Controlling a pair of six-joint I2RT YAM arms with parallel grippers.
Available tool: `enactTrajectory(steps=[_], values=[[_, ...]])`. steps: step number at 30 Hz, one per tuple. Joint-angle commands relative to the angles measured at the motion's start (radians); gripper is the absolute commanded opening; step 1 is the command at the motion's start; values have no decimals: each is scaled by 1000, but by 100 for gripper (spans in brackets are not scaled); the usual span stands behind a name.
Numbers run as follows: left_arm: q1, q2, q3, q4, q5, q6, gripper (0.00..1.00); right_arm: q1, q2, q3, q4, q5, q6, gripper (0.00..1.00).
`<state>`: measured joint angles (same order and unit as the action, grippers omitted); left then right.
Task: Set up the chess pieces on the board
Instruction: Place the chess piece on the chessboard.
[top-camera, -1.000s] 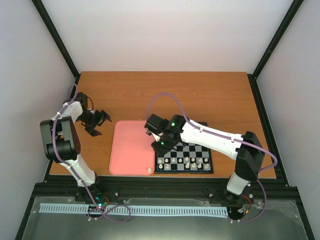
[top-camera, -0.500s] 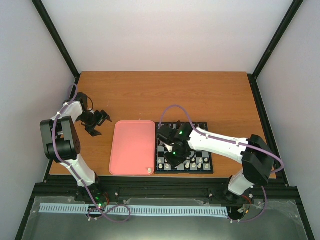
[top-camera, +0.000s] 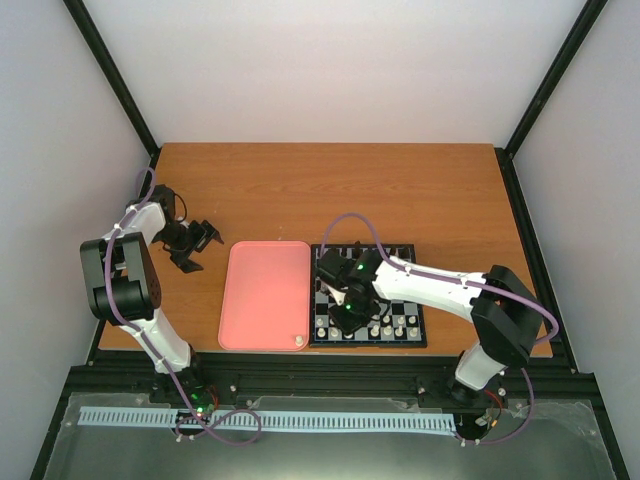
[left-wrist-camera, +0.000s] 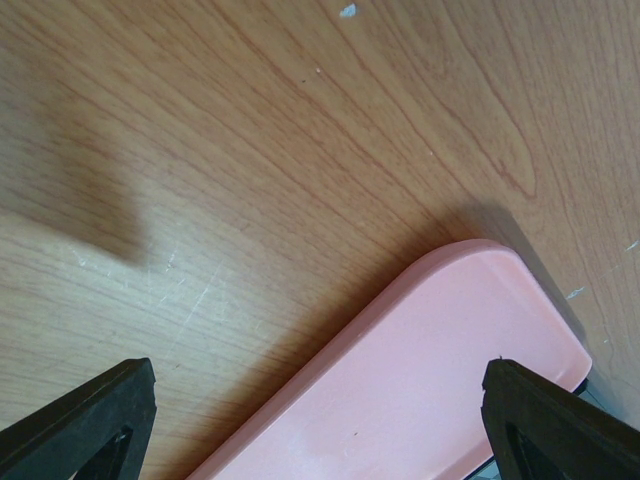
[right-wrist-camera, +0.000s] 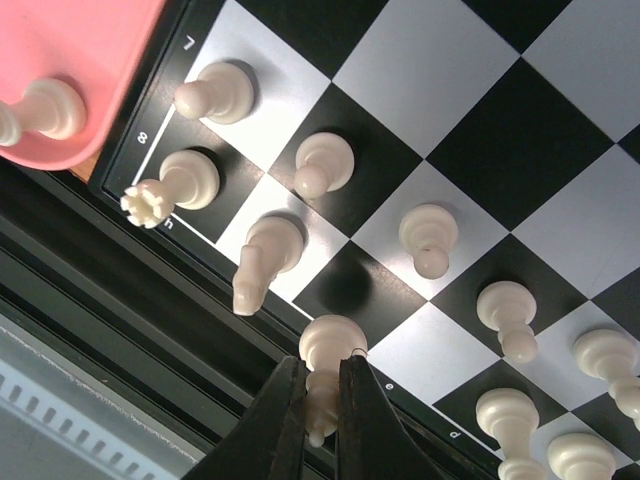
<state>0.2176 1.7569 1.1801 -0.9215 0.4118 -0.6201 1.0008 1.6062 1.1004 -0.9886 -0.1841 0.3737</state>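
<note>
The board (top-camera: 398, 298) lies right of the middle, with several cream-white chess pieces (top-camera: 385, 326) along its near rows. My right gripper (top-camera: 350, 312) hovers over the board's near left part, shut on a cream-white chess piece (right-wrist-camera: 331, 365) whose round base points at a bare black square (right-wrist-camera: 350, 288). In the right wrist view a knight (right-wrist-camera: 262, 262), a crowned piece (right-wrist-camera: 172, 185) and pawns (right-wrist-camera: 427, 238) stand nearby on the board (right-wrist-camera: 440, 90). My left gripper (top-camera: 195, 245) rests open on the table to the left; its fingertips (left-wrist-camera: 90, 415) are wide apart with nothing between them.
A pink tray (top-camera: 262, 290) lies between the arms, just left of the board, with one cream-white piece (top-camera: 298, 341) in its near right corner. The same piece (right-wrist-camera: 40, 110) and tray (right-wrist-camera: 80, 50) show in the right wrist view. The tray's corner (left-wrist-camera: 470, 320) shows in the lower right of the left wrist view.
My right gripper has moved right and nearer, from the tray's right edge to over the board's near left squares, still shut on the piece. The left arm has not moved.
</note>
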Motion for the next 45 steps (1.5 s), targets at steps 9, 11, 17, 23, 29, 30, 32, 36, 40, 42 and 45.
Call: enactTrajectory(steps=[9,11,17,23,29,30,32,36,40,42,45], values=[[-1,3,28,-10,-1,21,100,-8,31,-18,39,11,-10,3],[-1,1,26,-10,-1,21,100,-8,35,-16,39,19,-15,3],[-1,-1,24,-9,-1,22,100,-8,41,-23,40,44,-8,3],[-1,3,27,-9,0,21,100,-8,40,-24,49,51,-3,3],[-1,0,23,-8,-1,21,100,-8,32,-27,63,32,-1,9],[-1,0,23,-8,-1,23,100,-8,31,-27,62,30,-2,10],[-1,0,23,-7,-1,23,100,-8,28,-28,58,29,-3,12],[-1,1,21,-6,-2,22,100,-8,14,-38,52,30,0,18],[-1,2,23,-6,-1,22,100,-8,-16,-21,34,24,7,22],[-1,3,23,-6,1,22,100,-8,-42,-7,16,33,17,26],[-1,0,23,-6,0,22,100,-7,-76,32,-15,26,26,30]])
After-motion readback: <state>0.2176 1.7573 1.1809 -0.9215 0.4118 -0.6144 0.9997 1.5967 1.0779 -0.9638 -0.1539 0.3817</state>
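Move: My right hand holds the white bishop just over its empty dark square in the end row nearest me, which lies about 1 cm ahead and some 4 cm below. The white knight stands about 3 cm to the left of that square, the rook some 5 cm left of it. The nearest pawn is about 3 cm beyond the square. From my left hand, the square is roughly 18 cm back, 29 cm right and 4 cm below. With my right hand I ease the held bishop down about 1.5 cm and a touch forward, between knight and empty light square, until its base rests on the dark square. I hold it there briefly, then open my fingers to about a quarter and lift them straight up roughly 1 cm, off its head. ##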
